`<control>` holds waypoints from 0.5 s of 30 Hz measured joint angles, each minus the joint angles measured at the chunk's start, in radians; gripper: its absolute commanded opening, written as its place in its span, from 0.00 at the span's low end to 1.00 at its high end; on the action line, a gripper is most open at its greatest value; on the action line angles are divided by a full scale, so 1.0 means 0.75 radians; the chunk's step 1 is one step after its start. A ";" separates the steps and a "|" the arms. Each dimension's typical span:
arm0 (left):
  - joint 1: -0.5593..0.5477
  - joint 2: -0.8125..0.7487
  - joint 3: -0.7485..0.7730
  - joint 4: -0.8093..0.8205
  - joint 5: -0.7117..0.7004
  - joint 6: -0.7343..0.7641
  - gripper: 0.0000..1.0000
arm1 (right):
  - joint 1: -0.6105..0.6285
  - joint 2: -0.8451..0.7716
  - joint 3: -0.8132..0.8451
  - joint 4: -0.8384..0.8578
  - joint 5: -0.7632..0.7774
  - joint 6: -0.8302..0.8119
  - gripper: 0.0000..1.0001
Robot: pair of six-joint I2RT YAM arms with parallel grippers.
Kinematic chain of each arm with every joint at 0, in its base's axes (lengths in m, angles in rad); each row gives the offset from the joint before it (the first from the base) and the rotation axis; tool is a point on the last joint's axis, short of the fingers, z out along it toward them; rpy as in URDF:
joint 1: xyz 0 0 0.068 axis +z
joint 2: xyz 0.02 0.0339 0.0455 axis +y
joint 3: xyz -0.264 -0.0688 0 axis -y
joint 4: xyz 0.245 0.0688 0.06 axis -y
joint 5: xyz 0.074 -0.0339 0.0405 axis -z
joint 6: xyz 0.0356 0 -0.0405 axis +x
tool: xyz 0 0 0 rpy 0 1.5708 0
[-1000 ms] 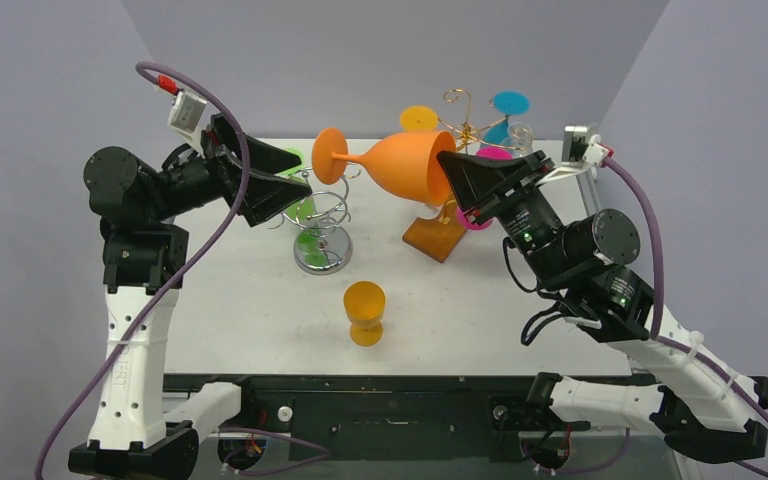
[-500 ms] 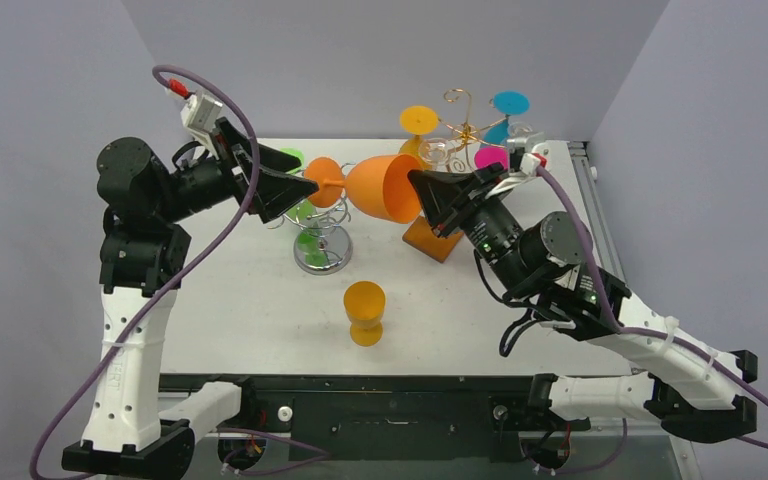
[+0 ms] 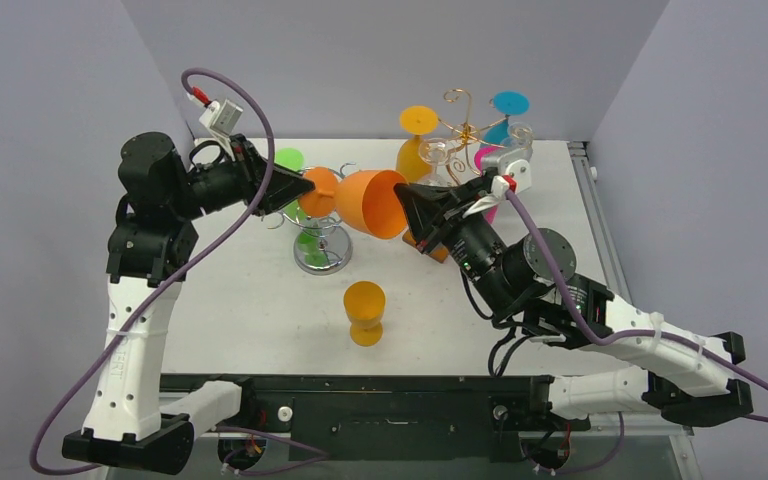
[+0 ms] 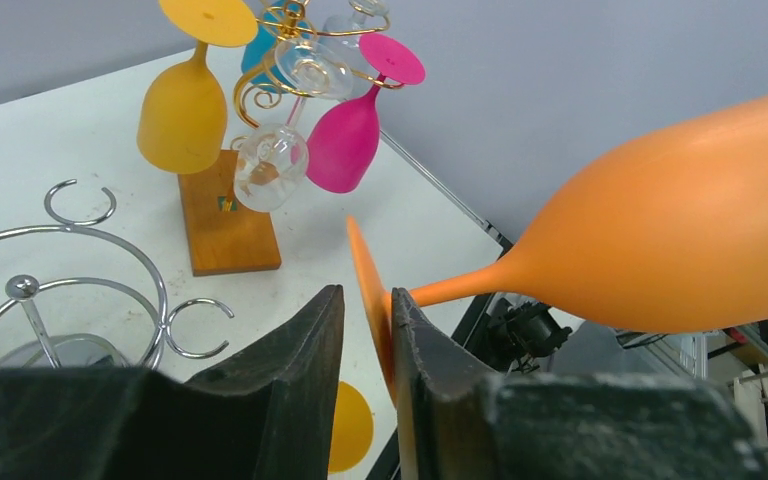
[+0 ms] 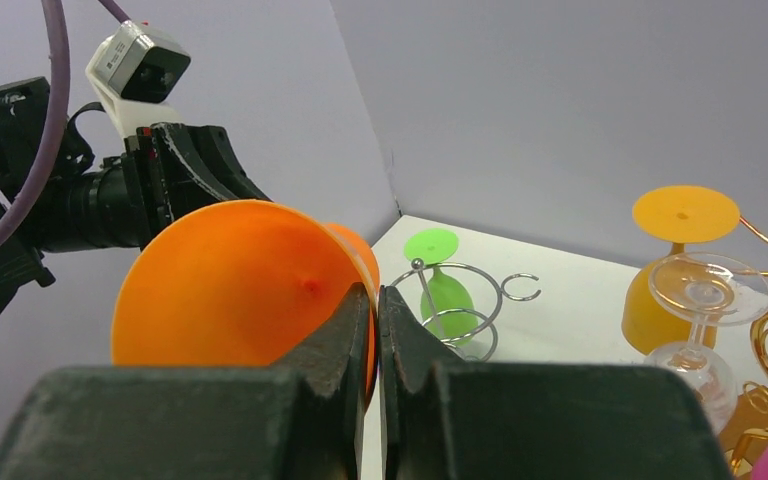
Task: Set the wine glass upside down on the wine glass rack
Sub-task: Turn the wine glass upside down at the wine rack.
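The orange wine glass (image 3: 372, 203) lies on its side in the air above the silver wire rack (image 3: 322, 238), foot pointing left. My right gripper (image 3: 407, 205) is shut on its rim, one finger inside the bowl (image 5: 230, 290), one outside. My left gripper (image 3: 305, 190) straddles the glass's flat foot (image 4: 372, 290). Its jaws stand narrow. The right-hand finger (image 4: 430, 350) touches the foot, while a thin gap shows beside the other finger.
A green glass (image 3: 308, 212) hangs on the silver rack. The gold rack (image 3: 465, 125) on a wooden base (image 4: 225, 225) carries yellow, blue, pink and clear glasses. Another orange glass (image 3: 364, 312) stands upright on the table nearer the front.
The right arm carried the orange glass leftward and lower. The left arm came in to meet it, and its wide jaws narrowed around the foot.
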 measured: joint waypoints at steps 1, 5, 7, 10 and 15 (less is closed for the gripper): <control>-0.001 0.000 0.000 -0.003 0.012 -0.001 0.12 | 0.014 0.006 0.000 0.009 0.014 -0.018 0.00; -0.003 0.006 0.002 -0.017 0.038 -0.005 0.00 | 0.062 0.037 0.013 0.024 0.057 -0.081 0.19; -0.003 0.017 0.015 -0.034 0.033 0.004 0.00 | 0.072 0.048 0.027 0.017 0.059 -0.090 0.50; -0.003 0.042 0.079 -0.074 0.029 0.079 0.00 | 0.082 0.073 0.077 -0.058 0.053 -0.074 0.72; -0.003 0.045 0.216 -0.055 -0.033 0.298 0.00 | 0.075 0.068 0.154 -0.289 -0.028 -0.014 0.75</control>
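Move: Between the two hands the orange wine glass lies near level, its foot between the left fingers and its bowl rim still pinched by the right; its middle is about 4 cm back, 8 cm right and 2 cm above the left hand, and 4 cm ahead, 6 cm left and 3 cm below the right. From the left hand the silver rack stands roughly 20 cm ahead, 2 cm left and 31 cm down; the hung green glass is 25 cm ahead, 7 cm left and 29 cm lower; the standing amber glass is 4 cm back, 9 cm right and 38 cm below. Pinching the glass's foot, the left hand closes its part-open fingers fully, stays put, then lifts about 4 cm, tipping its fingertips up some 15 degrees. The right hand, shut on the rim, eases left, then opens wide to let go, drawing back 2 cm overall, sinking slightly and rolling its left side down about 10 degrees. ##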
